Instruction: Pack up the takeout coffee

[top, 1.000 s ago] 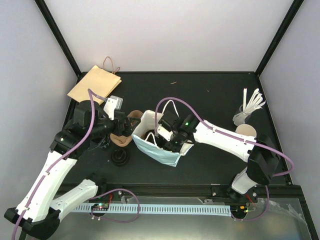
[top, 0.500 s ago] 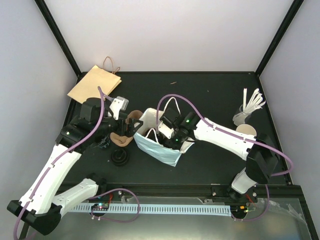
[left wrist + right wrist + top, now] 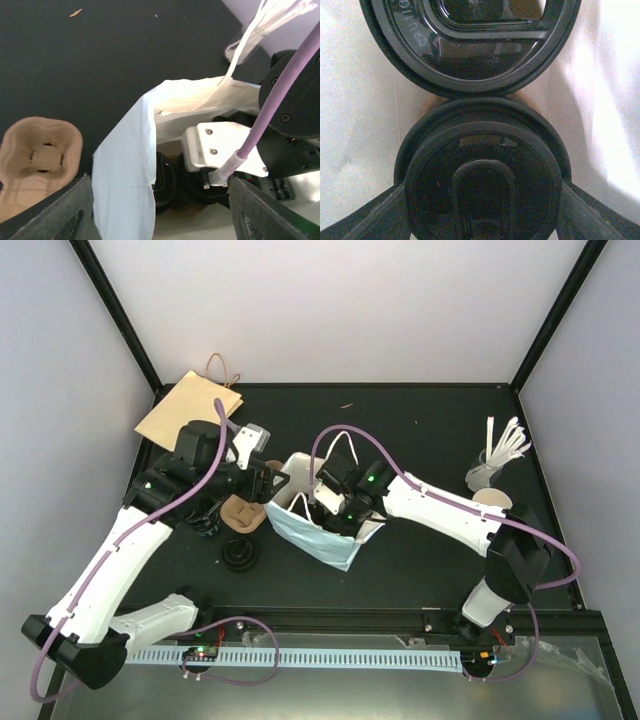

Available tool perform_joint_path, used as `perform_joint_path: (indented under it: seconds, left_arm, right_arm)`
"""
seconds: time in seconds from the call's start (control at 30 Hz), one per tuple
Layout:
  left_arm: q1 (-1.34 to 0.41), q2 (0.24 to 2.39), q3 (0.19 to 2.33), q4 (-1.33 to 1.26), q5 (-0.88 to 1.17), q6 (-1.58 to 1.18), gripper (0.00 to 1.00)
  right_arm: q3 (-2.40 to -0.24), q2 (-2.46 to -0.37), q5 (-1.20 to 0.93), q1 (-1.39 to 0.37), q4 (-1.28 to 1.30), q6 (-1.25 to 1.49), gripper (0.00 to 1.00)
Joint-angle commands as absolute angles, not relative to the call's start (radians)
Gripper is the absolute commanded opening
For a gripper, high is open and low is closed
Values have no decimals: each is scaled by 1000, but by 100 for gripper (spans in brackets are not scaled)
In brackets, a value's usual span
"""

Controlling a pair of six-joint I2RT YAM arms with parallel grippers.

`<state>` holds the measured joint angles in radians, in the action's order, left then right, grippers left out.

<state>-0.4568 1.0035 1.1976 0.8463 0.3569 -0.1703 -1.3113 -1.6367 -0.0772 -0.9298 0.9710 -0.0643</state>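
The white paper bag [image 3: 305, 530] stands open at mid table. My right gripper [image 3: 482, 210] reaches down inside it, shut on the takeout coffee [image 3: 482, 175]; only the cup's round black lid shows, with a finger pressed against each side. A second black-lidded cup [image 3: 470, 45] sits just beyond it in the bag. My left gripper [image 3: 160, 212] is open at the bag's left rim, its fingers [image 3: 62, 210] wide apart on either side of the bag's left wall [image 3: 125, 175]. In the top view the left gripper [image 3: 278, 485] is at that rim.
A brown pulp cup carrier [image 3: 241, 513] lies left of the bag, with a pile of black lids [image 3: 240, 554] in front of it. A flat brown paper bag [image 3: 185, 408] lies at the back left. A holder of white stirrers [image 3: 497, 455] stands at the right.
My left arm has swung back and to the right, bringing its gripper to the bag's rim, and its jaws have narrowed a little. The right gripper has stayed inside the bag.
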Motion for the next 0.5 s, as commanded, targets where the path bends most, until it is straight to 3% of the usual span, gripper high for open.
perform_joint_path:
  seconds: [0.0,0.47]
  left_arm:
    - [-488,1060,1276,924,290,-125,71]
    - [-537,1167,1319,923,124,-85,45]
  right_arm:
    - [-1232,-1755,11,-922,970,-31,67]
    - [-1248,-1782,146,-963,1016,25,67]
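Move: The paper bag's left rim lies just off the left hand's open fingers, some 3 cm ahead, 1 cm to the right and 5 cm below. The lidded cup in the right hand's grip, inside the bag, is about 5 cm back, 10 cm right and 18 cm below the left hand. The brown cup tray lies about 3 cm back and 8 cm left, well below. From the right hand, that rim is roughly 6 cm ahead, 10 cm left and 12 cm up. Left hand sinks about 3 cm and forward 2 onto the bag's left rim, fingers closing partway around it. ##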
